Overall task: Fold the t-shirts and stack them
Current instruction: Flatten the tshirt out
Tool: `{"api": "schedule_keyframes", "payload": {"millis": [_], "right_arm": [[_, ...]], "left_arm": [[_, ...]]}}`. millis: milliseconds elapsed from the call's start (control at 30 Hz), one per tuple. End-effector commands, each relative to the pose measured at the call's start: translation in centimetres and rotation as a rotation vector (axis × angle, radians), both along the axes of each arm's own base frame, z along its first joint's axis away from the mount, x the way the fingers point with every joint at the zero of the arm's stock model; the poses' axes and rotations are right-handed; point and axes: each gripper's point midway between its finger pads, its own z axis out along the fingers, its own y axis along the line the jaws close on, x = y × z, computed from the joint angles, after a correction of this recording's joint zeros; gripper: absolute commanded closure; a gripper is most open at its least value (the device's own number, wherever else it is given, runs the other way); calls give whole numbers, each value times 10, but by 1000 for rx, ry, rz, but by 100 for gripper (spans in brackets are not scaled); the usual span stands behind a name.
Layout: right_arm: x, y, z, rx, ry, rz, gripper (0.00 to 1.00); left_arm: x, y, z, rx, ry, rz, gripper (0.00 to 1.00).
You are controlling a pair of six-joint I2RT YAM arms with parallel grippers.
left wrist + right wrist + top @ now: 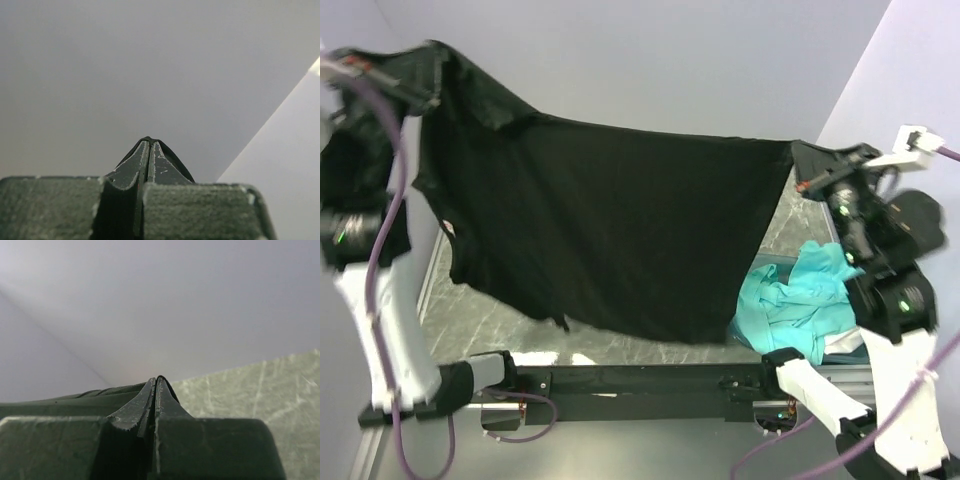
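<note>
A black t-shirt (610, 230) hangs spread out in the air above the table, stretched between my two grippers. At the top left, my left gripper (428, 72) is shut on one upper corner of it. My right gripper (803, 165) is shut on the opposite corner at the right. In the left wrist view the jaws (149, 143) are pressed together with a thin edge of black cloth between them. The right wrist view shows the same at its jaws (156, 380), with the black cloth (75, 399) running off to the left. Teal t-shirts (790, 300) lie crumpled at the right.
The teal shirts sit in a round blue tub (848, 345) beside the right arm's base. The marbled grey tabletop (470, 310) shows below the hanging shirt. Pale walls close in on the left, back and right.
</note>
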Motion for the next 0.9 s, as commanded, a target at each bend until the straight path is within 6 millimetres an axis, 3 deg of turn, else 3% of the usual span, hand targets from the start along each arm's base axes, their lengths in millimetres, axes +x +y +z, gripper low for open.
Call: {"api": "schedule_keyframes", "payload": {"millis": [0,67,100,133,167,200,233,267,300,333,367,400,433,467,500,533,567,600,633,733,800,833,867], "right_arm": [[49,-3,-40,-21,109,-83,100],[81,-2,-67,-56,153,-111,100],[96,-4,-89,-76,194,-140,100],[109,-5,-95,-77,192,-155,100],[133,-4,-119,-93,246,-162,100],[146,-8,-136,-93,277,-173,100],[159,-9,-146,-91,296,-177,100],[185,-7,-171,-90,344,-178,100],[199,-11,-175,-86,354,-190,100],[226,-9,-205,-99,409,-188,100],[240,-9,-218,-105,435,-190,100],[256,-12,-212,-101,424,-196,100],[282,-9,-252,-119,506,-184,100],[295,-10,-266,-123,540,-178,92],[316,-13,-243,-114,499,-173,79],[332,-8,-292,-136,617,-140,52],[342,-8,-300,-145,645,-135,45],[359,-5,-272,-147,593,-130,42],[364,-2,-299,-178,660,-113,37],[370,6,-287,-193,635,-83,26],[362,9,-296,-195,655,-68,25],[356,11,-283,-186,630,-59,24],[350,19,-283,-186,628,-38,24]], "left_arm": [[89,-2,-67,-25,187,-86,99],[122,-3,-103,-33,269,-113,99],[152,-1,-128,-36,321,-121,99],[168,-4,-147,-38,358,-151,99],[185,-4,-166,-39,397,-171,99],[219,-4,-208,-54,487,-191,99],[236,-5,-229,-55,534,-209,99],[248,-6,-233,-50,550,-222,99],[277,-4,-276,-64,635,-227,99],[288,-4,-292,-61,662,-231,99],[297,-5,-292,-60,653,-245,83],[315,-4,-322,-72,699,-251,70],[323,-4,-318,-66,680,-252,59],[334,-4,-338,-74,708,-260,41],[339,-4,-340,-71,707,-263,26],[341,-5,-335,-67,692,-268,17],[342,-5,-336,-65,694,-269,2],[340,-6,-334,-62,692,-270,1],[337,-5,-331,-53,687,-264,1],[315,-4,-325,-33,698,-243,1],[293,-3,-341,-31,770,-222,1],[285,-1,-366,-29,834,-206,1],[275,-1,-366,-25,849,-201,1]]}}
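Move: Both hands already hold the black t-shirt stretched by its upper corners, high above the table. The left hand's landing spot on the far tabletop lies about 31 cm ahead, 5 cm right and 63 cm below; the cardboard is 29 cm ahead of that hand, 10 cm left, equally low. The right hand's spot is some 33 cm ahead, in line, 52 cm below, with the teal shirts 3 cm back and 15 cm right, 48 cm down. Both hands sweep the t-shirt down and forward some 35 cm towards the far tabletop, tipping down and opening. ##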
